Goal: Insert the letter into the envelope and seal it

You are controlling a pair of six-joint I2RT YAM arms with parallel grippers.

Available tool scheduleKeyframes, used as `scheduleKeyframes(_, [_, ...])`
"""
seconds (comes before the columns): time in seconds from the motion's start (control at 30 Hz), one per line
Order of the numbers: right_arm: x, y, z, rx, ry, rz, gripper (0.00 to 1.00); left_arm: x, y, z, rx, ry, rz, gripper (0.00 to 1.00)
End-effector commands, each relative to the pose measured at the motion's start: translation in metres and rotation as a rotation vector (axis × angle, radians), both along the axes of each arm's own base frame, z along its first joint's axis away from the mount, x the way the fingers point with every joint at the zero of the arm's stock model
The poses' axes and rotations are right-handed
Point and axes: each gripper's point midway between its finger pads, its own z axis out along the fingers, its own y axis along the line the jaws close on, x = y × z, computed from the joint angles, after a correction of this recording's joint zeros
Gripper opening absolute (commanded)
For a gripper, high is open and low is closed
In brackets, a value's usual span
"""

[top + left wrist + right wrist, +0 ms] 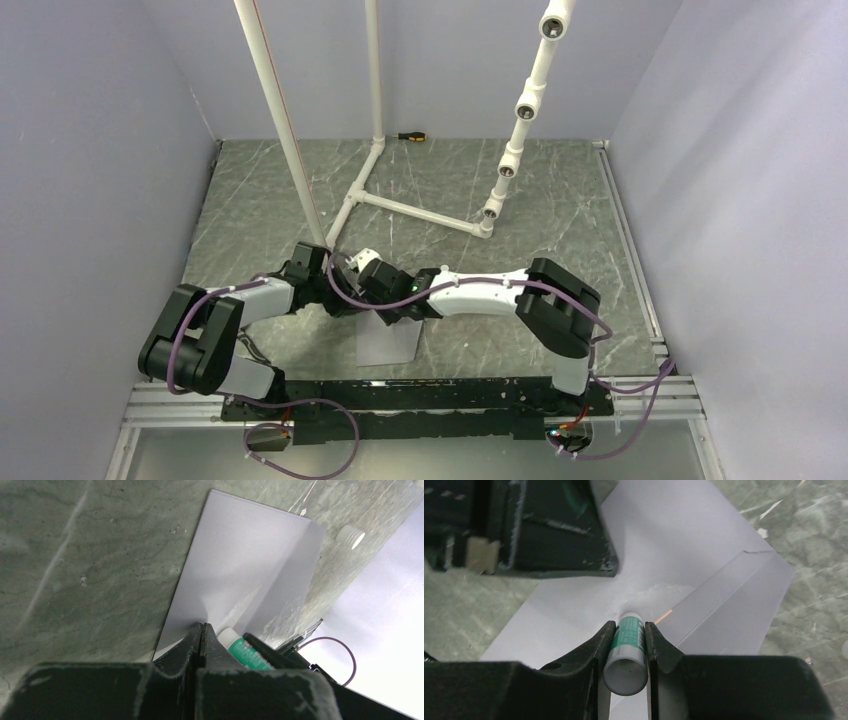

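Note:
The pale grey envelope (386, 345) (235, 555) (674, 545) lies flat on the table between the arms, its flap (744, 605) folded out open. A thin tan sliver of the letter (664, 616) peeks out at the flap fold; the rest is hidden inside. My right gripper (630, 625) (398, 308) is shut on a green-and-white glue stick (628, 645) (245, 650), whose tip touches the envelope near the fold. My left gripper (201, 627) (365, 306) is shut, holding nothing, with its tips pressed down on the envelope just beside the glue stick.
A white cap (351, 536) lies on the marble tabletop beyond the envelope's far corner. A white PVC pipe frame (420, 210) stands behind the arms, and a screwdriver (410, 135) lies at the back wall. Walls enclose the table on three sides.

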Motion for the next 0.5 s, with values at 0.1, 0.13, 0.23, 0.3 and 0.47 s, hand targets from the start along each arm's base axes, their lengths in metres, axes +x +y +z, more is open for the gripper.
scheduleKeyframes(0.1, [0.032, -0.003, 0.031, 0.102, -0.005, -0.086, 0.00, -0.024, 0.035, -0.039, 0.187, 0.102, 0.036, 0.02])
scheduleKeyframes(0.13, [0.031, -0.003, 0.042, 0.145, 0.003, -0.084, 0.00, -0.023, 0.034, -0.038, 0.184, 0.095, 0.029, 0.02])
scheduleKeyframes(0.23, [0.029, -0.008, 0.081, 0.297, 0.022, -0.110, 0.00, -0.019, 0.031, -0.034, 0.168, 0.066, 0.011, 0.02])
scheduleKeyframes(0.3, [0.030, -0.018, 0.093, 0.352, 0.033, -0.150, 0.00, -0.017, 0.030, -0.032, 0.161, 0.042, -0.003, 0.02])
scheduleKeyframes(0.47, [0.029, -0.046, 0.103, 0.441, 0.033, -0.272, 0.00, -0.010, 0.028, -0.021, 0.153, -0.028, -0.036, 0.02])
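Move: The right hand holds the uncapped glue stick to the envelope; the envelope's middle is about level with this hand fore and aft, straight below by some 3 cm. Its open flap is centred roughly 5 cm to the right and 1 cm ahead, and the white cap stands about 10 cm ahead and 11 cm to the right. From the left hand, whose shut fingertips rest on the envelope, the envelope's middle is about 4 cm right, 2 cm back and 1 cm below. With the glue stick still gripped, the right hand finishes a short stroke forward of about 2 cm, its tip on the envelope beside the flap, then comes free and climbs quickly some 8 cm while drifting about 4 cm to the right, its left side rolling up some 20 degrees and the hand turning slightly clockwise. The left hand stays where it is, its shut fingertips keeping their place on the envelope body. ##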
